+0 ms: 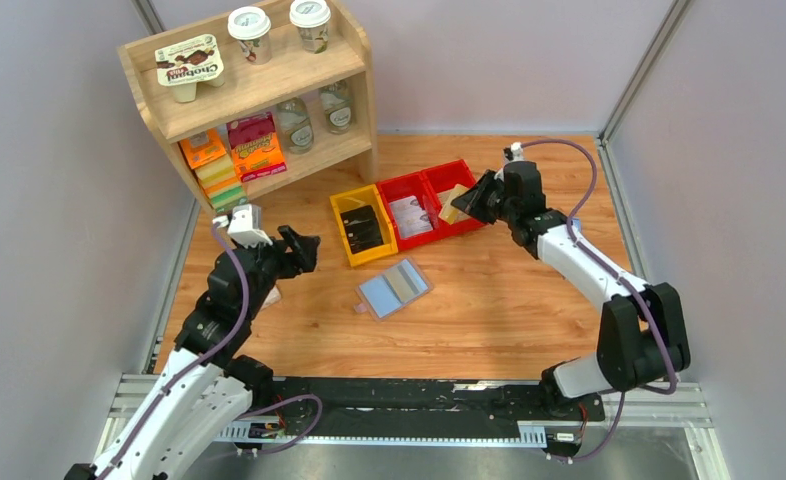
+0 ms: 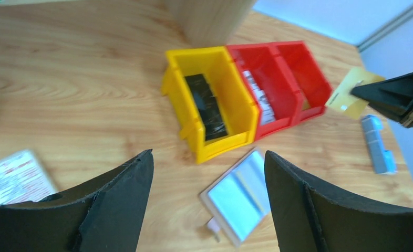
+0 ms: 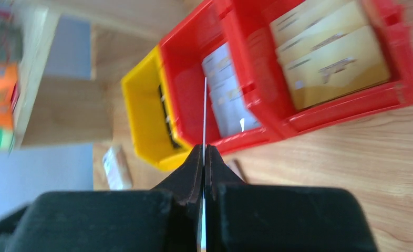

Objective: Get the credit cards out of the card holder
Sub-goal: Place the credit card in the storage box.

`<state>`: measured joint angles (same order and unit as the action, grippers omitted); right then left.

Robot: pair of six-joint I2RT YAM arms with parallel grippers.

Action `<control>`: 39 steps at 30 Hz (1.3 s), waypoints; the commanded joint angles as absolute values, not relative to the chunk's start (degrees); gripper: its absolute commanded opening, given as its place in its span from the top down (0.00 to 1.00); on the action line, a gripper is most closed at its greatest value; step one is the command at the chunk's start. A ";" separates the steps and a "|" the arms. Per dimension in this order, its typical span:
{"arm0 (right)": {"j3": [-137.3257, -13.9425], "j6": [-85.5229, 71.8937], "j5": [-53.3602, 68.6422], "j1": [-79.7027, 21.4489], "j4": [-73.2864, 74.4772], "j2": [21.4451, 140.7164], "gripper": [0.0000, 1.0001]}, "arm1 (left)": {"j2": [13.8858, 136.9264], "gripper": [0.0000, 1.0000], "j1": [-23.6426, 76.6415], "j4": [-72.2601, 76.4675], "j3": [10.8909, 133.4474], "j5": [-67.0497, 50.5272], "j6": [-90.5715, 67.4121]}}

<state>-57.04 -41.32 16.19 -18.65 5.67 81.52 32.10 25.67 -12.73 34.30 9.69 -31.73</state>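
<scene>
The card holder (image 1: 395, 287) lies open on the table, blue-grey inside up, with a tan strip across its middle. It also shows in the left wrist view as the card holder (image 2: 241, 197), below and between my left fingers. My left gripper (image 1: 304, 250) (image 2: 208, 154) hovers left of it, open and empty. My right gripper (image 1: 481, 200) (image 3: 204, 149) is shut on a tan credit card (image 1: 456, 205) (image 2: 354, 94) above the right red bin (image 1: 459, 178). In the right wrist view this card (image 3: 204, 115) is edge-on, a thin white line.
Three bins stand in a row: a yellow bin (image 1: 361, 226) with dark cards, a middle red bin (image 1: 409, 215) with white cards, and the right red bin (image 3: 330, 58) with tan cards. A wooden shelf (image 1: 259, 95) stands at the back left. A pink-and-white packet (image 2: 15, 176) and a blue object (image 2: 378, 144) lie on the table.
</scene>
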 commanded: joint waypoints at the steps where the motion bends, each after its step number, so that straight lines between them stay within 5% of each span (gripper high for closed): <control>1: -59.58 -50.01 -3.04 -18.55 0.53 85.68 1.00 | 27.35 0.16 25.49 -29.42 37.53 17.40 -28.92; 8: -68.54 -56.77 -15.28 -18.55 5.18 95.61 1.00 | 22.85 0.16 25.49 -40.50 37.88 19.08 -30.06; 27: -82.79 -68.46 -11.95 -20.21 14.23 115.49 0.97 | 21.97 0.16 25.49 -45.35 39.82 19.42 -27.25; 30: -81.92 -68.82 -12.91 -20.65 15.55 114.70 0.91 | 21.80 0.16 25.40 -45.00 39.64 19.25 -27.33; 39: -76.64 -66.10 -15.29 -21.27 17.48 106.80 0.38 | 20.83 0.16 25.49 -43.77 39.02 17.59 -27.16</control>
<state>-78.15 -67.26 -12.69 -20.62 15.62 113.14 21.61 25.67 -45.56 38.85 18.55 -28.53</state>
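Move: The right hand holds the yellow card. The storage box compartment for it, where yellow cards already lie, is about 11 cm ahead, 3 cm to the right and 15 cm below. At similar depth, the box's white-card compartment lies 8 cm ahead and 7 cm left, the yellow bin 5 cm ahead and 17 cm left. The card holder is roughly 9 cm back and 10 cm left. From the empty left hand, the yellow-card compartment lies some 21 cm ahead, 31 cm right and 21 cm below. Forward and then down, some 12 cm each, the right hand carries the yellow card into its compartment, swinging about 35 degrees clockwise and tipping its fingers further down. Low in the compartment it eases back a couple of centimetres and opens about halfway, letting go of the card. The open left hand withdraws back, left and down, then holds still. ##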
